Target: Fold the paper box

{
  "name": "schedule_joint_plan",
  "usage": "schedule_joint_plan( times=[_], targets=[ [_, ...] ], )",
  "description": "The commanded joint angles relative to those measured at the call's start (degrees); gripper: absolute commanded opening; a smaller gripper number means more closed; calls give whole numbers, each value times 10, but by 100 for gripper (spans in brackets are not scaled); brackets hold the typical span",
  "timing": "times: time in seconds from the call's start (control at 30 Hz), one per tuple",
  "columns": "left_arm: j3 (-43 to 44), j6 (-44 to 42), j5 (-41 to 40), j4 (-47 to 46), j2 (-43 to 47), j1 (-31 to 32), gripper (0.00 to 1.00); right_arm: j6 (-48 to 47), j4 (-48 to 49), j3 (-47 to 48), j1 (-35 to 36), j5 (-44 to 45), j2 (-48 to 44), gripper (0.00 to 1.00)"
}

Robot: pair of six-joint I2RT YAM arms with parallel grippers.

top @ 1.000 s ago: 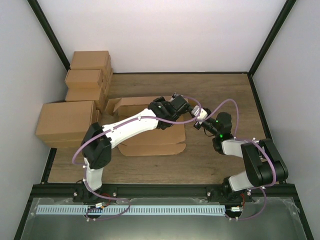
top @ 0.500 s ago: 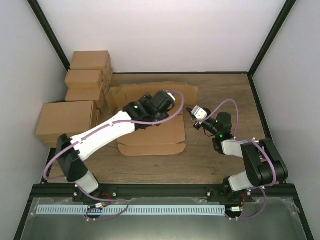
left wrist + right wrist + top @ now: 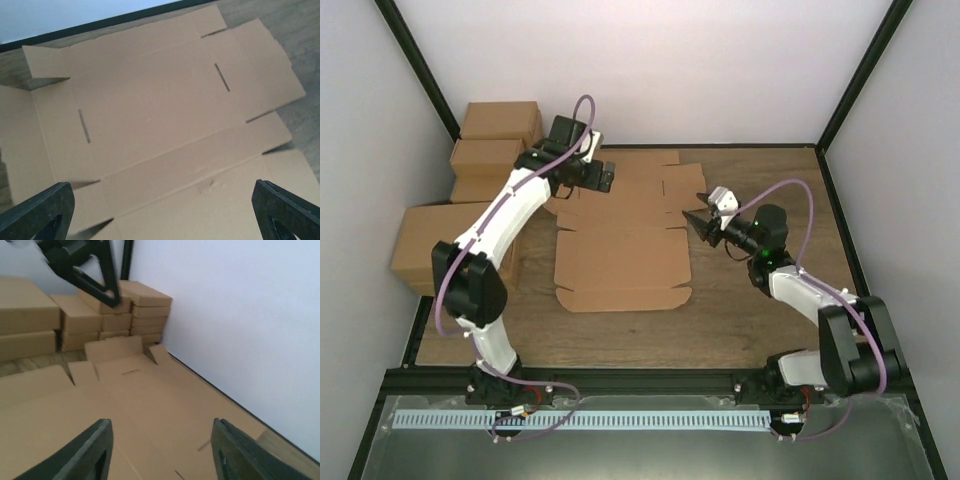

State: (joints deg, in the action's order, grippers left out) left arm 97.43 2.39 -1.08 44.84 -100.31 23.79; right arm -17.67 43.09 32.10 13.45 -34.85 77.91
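The paper box [image 3: 625, 262] lies unfolded and flat on the wooden table, with its notched flaps spread out. It fills the left wrist view [image 3: 160, 110] and the right wrist view [image 3: 130, 405]. My left gripper [image 3: 607, 178] hovers over the box's back left corner, open and empty [image 3: 160, 186]. My right gripper [image 3: 692, 222] is at the box's right edge, low over a side flap, open and empty [image 3: 161, 422]. Neither gripper is shown touching the cardboard.
Three smaller brown cartons [image 3: 500, 122] are stacked at the back left, with a larger carton [image 3: 450, 245] in front of them. They also show in the right wrist view [image 3: 30, 305]. White walls and a black frame close in the table.
My left arm has swung from over the box's middle to its back left corner. The back panels, folded over before, now lie flat. My right gripper has shifted slightly towards the box.
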Motion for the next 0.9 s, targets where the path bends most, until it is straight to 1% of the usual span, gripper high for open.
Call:
schedule_joint_plan(
  times=[0.0, 0.03, 0.07, 0.1, 0.17, 0.2, 0.3, 0.37, 0.43, 0.47, 0.5, 0.53, 0.57, 0.6, 0.63, 0.7, 0.73, 0.87],
  targets=[
    [86, 19, 104, -15, -66, -29, 100, 130, -159, 36, 46, -38, -68, 67],
    [110, 22, 110, -1, -80, -39, 100, 146, -197, 46, 74, -10, -78, 71],
    [128, 28, 114, 5, -92, -49, 100, 165, -234, 55, 101, 13, -83, 73],
    [136, 36, 112, 7, -96, -57, 100, 199, -265, 63, 121, 37, -83, 74],
    [128, 53, 95, 5, -87, -69, 100, 297, -336, 90, 146, 93, -69, 71],
    [115, 61, 84, 4, -78, -72, 100, 335, -372, 101, 149, 95, -58, 70],
    [20, 92, 45, -14, -24, -73, 100, 422, -433, 93, 154, 108, -49, 70],
    [-67, 117, 34, -29, 20, -73, 100, 460, -425, 57, 155, 114, -72, 70],
    [-163, 140, 34, -49, 67, -74, 100, 490, -420, 26, 155, 133, -99, 74],
    [-206, 149, 36, -62, 92, -75, 100, 495, -423, 17, 154, 136, -110, 79],
    [-252, 159, 36, -78, 119, -76, 100, 500, -434, 16, 153, 141, -118, 90],
    [-293, 176, 32, -98, 148, -77, 100, 514, -457, 22, 151, 151, -122, 98],
    [-338, 193, 24, -118, 180, -78, 100, 533, -483, 26, 145, 164, -123, 100],
    [-385, 209, 21, -136, 205, -80, 100, 538, -484, 21, 134, 141, -123, 100],
    [-414, 225, 16, -150, 228, -83, 100, 539, -474, 11, 115, 104, -123, 100],
    [-460, 252, 13, -162, 260, -84, 100, 552, -450, -11, 78, 40, -123, 100],
    [-479, 266, 14, -170, 270, -86, 100, 558, -448, -16, 68, 24, -121, 100],
    [-538, 292, 35, -196, 274, -93, 100, 541, -471, -1, 66, 24, -106, 100]
  ],
)
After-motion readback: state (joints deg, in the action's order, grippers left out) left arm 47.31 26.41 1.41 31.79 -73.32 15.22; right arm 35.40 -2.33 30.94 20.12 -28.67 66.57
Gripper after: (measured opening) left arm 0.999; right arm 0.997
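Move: The near panel's left side flap lies about 14 cm back from the left hand, 11 cm to its left and 24 cm below. From the right hand, the panel's right side flap is some 7 cm back, 2 cm left and 23 cm down. The slotted centre panel's middle is roughly 5 cm ahead and 3 cm right of the left hand; the near lip is about 17 cm back and 16 cm left of the right hand. Back and down, both open-fingered hands come in over opposite side flaps of the near panel. The left first drifts about 5 cm forward, then sweeps back, down and left, its wrist turning moderately counter-clockwise. The right swings left and back, then sinks back and rightward, tipping its fingers down some 70 degrees and spreading them from half to fully open. ##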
